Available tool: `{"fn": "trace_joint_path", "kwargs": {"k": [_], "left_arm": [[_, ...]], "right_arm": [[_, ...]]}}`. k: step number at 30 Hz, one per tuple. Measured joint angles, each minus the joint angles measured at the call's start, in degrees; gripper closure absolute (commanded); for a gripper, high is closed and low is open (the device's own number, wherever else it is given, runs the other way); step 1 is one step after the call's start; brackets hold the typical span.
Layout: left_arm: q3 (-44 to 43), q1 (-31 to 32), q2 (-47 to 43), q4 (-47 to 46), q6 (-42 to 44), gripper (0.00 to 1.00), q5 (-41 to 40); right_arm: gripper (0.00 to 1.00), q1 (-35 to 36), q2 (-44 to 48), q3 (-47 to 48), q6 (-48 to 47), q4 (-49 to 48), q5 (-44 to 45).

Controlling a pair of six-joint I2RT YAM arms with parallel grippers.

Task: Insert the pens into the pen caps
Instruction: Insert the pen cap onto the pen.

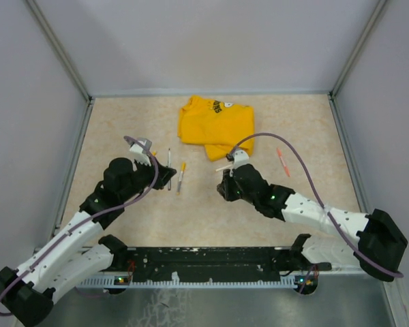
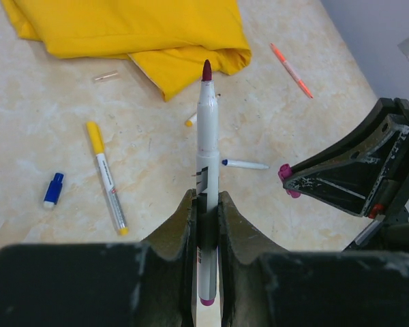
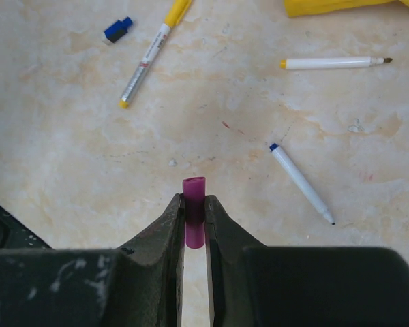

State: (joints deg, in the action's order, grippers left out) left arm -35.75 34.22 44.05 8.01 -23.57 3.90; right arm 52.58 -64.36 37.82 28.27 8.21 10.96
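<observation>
My left gripper [image 2: 206,208] is shut on a white-barrelled pen [image 2: 206,136]; its bare dark magenta tip points away toward the shirt. My right gripper [image 3: 194,212] is shut on a short magenta pen cap [image 3: 194,197], held above the table. The left wrist view shows that cap [image 2: 284,172] at the right gripper's tip, to the right of the pen and apart from it. On the table lie a blue cap [image 3: 118,29], a pen wearing a yellow cap [image 3: 150,58], a blue-ended pen [image 3: 301,182] and a yellow-ended pen [image 3: 334,63]. An orange pen [image 1: 283,162] lies to the right.
A folded yellow T-shirt [image 1: 215,122] lies at the back middle of the table. From above, the left gripper [image 1: 165,177] and right gripper [image 1: 225,185] face each other across the yellow-capped pen [image 1: 181,176]. Grey walls enclose the table [image 1: 123,122] on three sides.
</observation>
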Motion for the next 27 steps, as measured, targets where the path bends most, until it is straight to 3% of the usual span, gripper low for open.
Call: {"fn": "trace_joint_path", "kwargs": {"k": [13, 18, 27], "left_arm": [[1.5, 1.0, 4.2, -7.7, -0.6, 1.00, 14.4], [1.9, 9.9, 6.5, -11.4, -1.0, 1.00, 13.1], [1.9, 18.1, 11.9, -17.5, -1.2, 1.00, 10.3]], "right_arm": [[0.97, -0.2, 9.9, -5.9, 8.4, -13.6, 0.2], [0.97, -0.2, 15.3, -9.4, 11.5, -18.6, 3.2], [0.98, -0.2, 25.2, -17.0, 17.7, -28.9, 11.0]]}}
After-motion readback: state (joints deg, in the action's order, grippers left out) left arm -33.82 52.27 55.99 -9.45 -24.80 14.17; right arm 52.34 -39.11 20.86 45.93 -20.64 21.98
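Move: The magenta cap in the right fingers lies about 16 cm right of the left hand, 2 cm back and 9 cm lower; the yellow-capped pen on the table is 9 cm ahead of the left hand, 3 cm right and 20 cm down. From the right hand, the magenta pen in the left fingers is some 16 cm left, 3 cm ahead and 12 cm up; 11 cm below the right hand lies the blue-ended pen, 5 cm ahead and 4 cm right. Keeping the magenta cap pinched, the right hand climbs about 12 cm and late on drifts a few cm to its right, its wrist rolling some 40 degrees left side up, so that the fingers swing out of their downward slant and the cap comes up towards the height of the pen's tip. Meanwhile the left hand carries the pen, tip upward, right and back towards the cap at nearly constant height, turning clockwise as it goes, and both grips stay shut. ##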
